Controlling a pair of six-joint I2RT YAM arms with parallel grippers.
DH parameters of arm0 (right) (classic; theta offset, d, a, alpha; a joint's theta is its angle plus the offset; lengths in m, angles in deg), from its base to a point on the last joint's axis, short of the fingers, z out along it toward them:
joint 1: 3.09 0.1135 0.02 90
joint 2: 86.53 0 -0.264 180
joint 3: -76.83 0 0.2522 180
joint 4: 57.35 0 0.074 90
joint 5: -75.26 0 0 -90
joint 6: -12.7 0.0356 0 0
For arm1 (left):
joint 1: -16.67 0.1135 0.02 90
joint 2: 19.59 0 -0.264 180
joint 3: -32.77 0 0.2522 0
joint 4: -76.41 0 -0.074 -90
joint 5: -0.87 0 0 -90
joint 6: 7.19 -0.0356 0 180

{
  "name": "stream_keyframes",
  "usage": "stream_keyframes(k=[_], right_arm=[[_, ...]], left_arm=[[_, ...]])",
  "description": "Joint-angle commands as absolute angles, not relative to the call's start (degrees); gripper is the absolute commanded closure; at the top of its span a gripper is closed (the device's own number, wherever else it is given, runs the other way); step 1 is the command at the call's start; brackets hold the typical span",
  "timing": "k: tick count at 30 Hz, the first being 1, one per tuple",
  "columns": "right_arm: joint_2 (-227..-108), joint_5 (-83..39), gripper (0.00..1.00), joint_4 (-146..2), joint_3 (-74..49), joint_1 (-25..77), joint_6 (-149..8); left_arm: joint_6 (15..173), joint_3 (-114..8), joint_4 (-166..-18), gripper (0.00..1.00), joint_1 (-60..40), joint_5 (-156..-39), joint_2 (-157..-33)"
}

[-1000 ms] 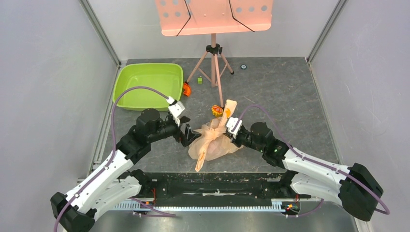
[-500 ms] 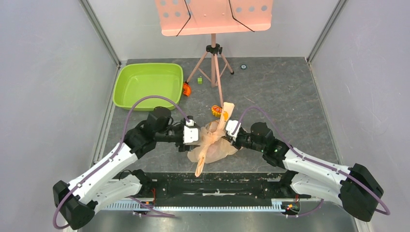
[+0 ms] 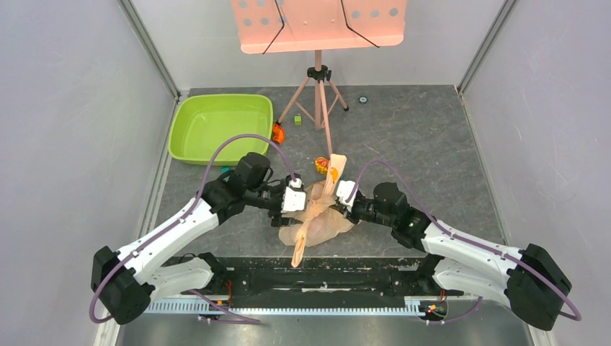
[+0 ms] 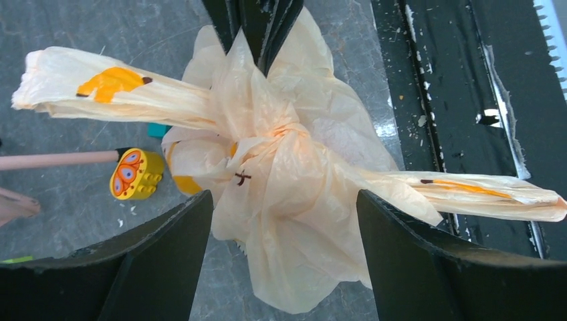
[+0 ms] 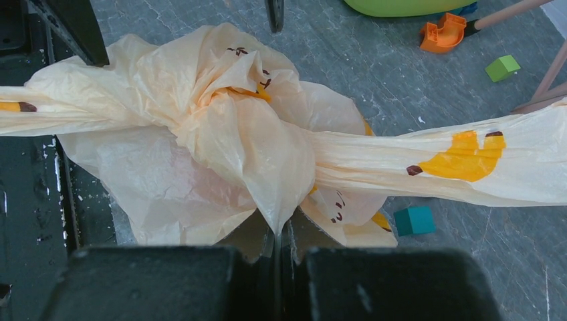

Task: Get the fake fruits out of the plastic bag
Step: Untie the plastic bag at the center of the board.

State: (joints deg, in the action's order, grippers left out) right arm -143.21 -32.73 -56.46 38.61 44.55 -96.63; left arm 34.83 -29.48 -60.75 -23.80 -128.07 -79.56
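The plastic bag (image 3: 317, 216) lies bunched and knotted on the grey floor between my arms, with its handle loops stretched out to the far and near sides. The fake fruits are hidden inside it. My left gripper (image 3: 299, 198) is open at the bag's left side. In the left wrist view its gripper (image 4: 284, 200) has one jaw on each side of the bag (image 4: 287, 174), touching nothing. My right gripper (image 3: 344, 198) is at the bag's right side. In the right wrist view that gripper (image 5: 277, 231) is shut on a fold of the bag (image 5: 220, 147).
A lime green tub (image 3: 220, 126) stands at the far left. A tripod stand (image 3: 318, 94) is behind the bag. Small blocks lie around: orange piece (image 3: 278, 133), green cube (image 3: 297, 120), yellow printed block (image 3: 322, 166), teal cube (image 5: 414, 219).
My left arm has moved down and turned its hand, bringing its open gripper from beside the bag to straddle it. The right gripper has kept its hold; the bag has shifted slightly.
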Motion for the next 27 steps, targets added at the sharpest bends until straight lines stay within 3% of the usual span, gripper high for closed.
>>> stream_keyframes(k=[1, 12, 16, 21, 27], right_arm=[[-142.87, -33.44, 1.00, -54.51, 37.06, 44.64, -97.14], [-141.31, -33.25, 1.00, -53.81, 37.84, 44.64, -96.56], [-140.10, -32.87, 1.00, -52.86, 38.59, 44.64, -95.98], [-138.88, -28.26, 1.00, -52.04, 39.09, 44.66, -94.28], [-138.48, -11.35, 1.00, -53.56, 38.11, 44.63, -88.57]], left_arm=[[36.72, -32.31, -60.65, 0.17, -24.71, -131.57, -81.32], [42.81, -34.17, -60.37, 0.35, -25.69, -129.87, -86.02], [44.54, -35.06, -59.16, 0.58, -26.12, -129.78, -87.55], [47.38, -35.80, -58.53, 0.96, -26.22, -129.00, -88.22], [53.53, -35.40, -58.91, 0.98, -26.22, -122.25, -85.59]])
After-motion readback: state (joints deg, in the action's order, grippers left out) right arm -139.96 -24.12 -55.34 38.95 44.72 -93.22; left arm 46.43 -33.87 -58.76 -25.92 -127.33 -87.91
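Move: The bag's knot lies about 3 cm to the right of the open left hand, level with it fore and aft and some 3 cm below. The far handle's middle is roughly 10 cm ahead and 7 cm right of that hand, the near handle's about 8 cm back and 2 cm left, and the yellow toy on the board about 14 cm ahead and 5 cm right. From the right hand, already shut on a fold of the bag, the knot is about 5 cm left, 2 cm back and at its height. The left hand sinks about 2 cm and edges 1.5 cm right to the knot, rolling some 15 degrees so that its forward side dips, while its wide-open fingers shut and pinch the gathered plastic at the knot's left side. The right hand keeps its pinch on the fold and stays put at first, then rises nearly 2 cm and, once the left fingers are all but shut, swings forward nearly 2 cm and a little right, turning about 10 degrees clockwise. ##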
